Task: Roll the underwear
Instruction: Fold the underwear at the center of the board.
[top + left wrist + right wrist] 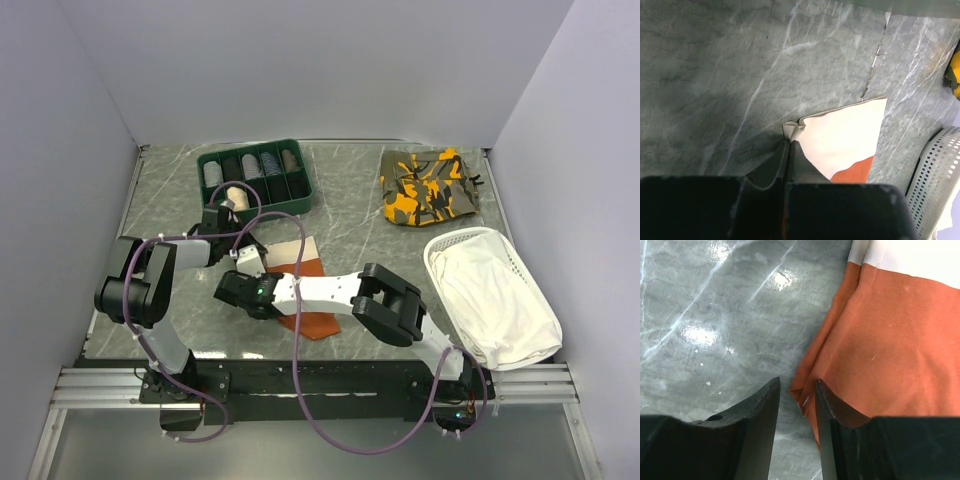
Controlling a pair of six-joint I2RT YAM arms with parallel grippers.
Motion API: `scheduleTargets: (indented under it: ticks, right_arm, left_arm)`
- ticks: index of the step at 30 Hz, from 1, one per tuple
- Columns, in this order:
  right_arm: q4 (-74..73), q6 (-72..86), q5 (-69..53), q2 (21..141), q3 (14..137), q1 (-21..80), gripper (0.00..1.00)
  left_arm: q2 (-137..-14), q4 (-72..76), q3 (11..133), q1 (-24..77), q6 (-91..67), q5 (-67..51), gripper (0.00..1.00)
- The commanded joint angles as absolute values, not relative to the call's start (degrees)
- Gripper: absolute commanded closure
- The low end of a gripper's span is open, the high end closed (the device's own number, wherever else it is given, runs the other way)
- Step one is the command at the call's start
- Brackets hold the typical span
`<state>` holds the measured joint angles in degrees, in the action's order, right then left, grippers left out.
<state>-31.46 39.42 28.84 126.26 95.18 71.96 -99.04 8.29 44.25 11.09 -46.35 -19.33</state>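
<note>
The underwear (pixel 309 257) lies flat on the grey marble table, rust-orange with a cream waistband panel (pixel 842 132). My left gripper (pixel 788 143) is shut on the far-left corner of that cream panel; from above it (pixel 250 262) sits at the garment's far-left edge. My right gripper (pixel 797 385) is open. Its jaws straddle a folded corner of the orange edge (pixel 807 390) without clamping it, and one finger (pixel 832 402) rests over the orange cloth (pixel 890 340). The right wrist (pixel 245 292) covers the garment's near-left part in the top view.
A green tray (pixel 307 192) holding several rolled items stands at the back. An orange-and-olive camouflage garment (pixel 430 185) lies back right. A white perforated basket (pixel 437 250) with a large white cloth sits at the right; its wall (pixel 935 185) shows in the left wrist view.
</note>
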Motion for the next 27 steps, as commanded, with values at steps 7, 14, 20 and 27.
scheduleTargets:
  ticks: [7,14,20,27]
  right_arm:
    - [-32.3,41.7,27.2,126.6,95.2,70.8,0.62]
    - [-32.4,42.5,25.7,126.9,94.7,69.9,0.72]
    - [-32.3,42.2,25.3,127.3,94.4,69.8,0.85]
    - [-26.6,39.8,24.7,121.9,90.1,69.9,1.0]
  left_arm:
    - [-99.4,4.0,42.8,10.8,-44.9,-17.8,0.99]
    - [-99.1,3.8,42.9,10.7,-44.7,-17.5,0.99]
    - [-99.1,3.7,42.9,10.7,-44.7,-17.4,0.99]
    - [-95.3,2.7,41.8,10.3,-45.8,-15.4,0.99]
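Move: The underwear's left leg edge, an orange fold, lies right between the right hand's half-open fingertips, no more than about 1 cm below. From that hand the waistband's left corner is about 12 cm ahead and level sideways, the crotch end roughly 7 cm back and 14 cm right, and the green organizer's middle some 30 cm ahead and 2 cm left. For the left hand, already shut on that waistband corner, the leg edge lies about 12 cm back, level sideways. The right fingers close from roughly half open to shut, pinching the orange fold at the underwear's left leg edge down at the table, while the hand eases forward about 1 cm towards the waistband with hardly any turn. The left hand stays in place and keeps its pinch on the waistband's left corner. ##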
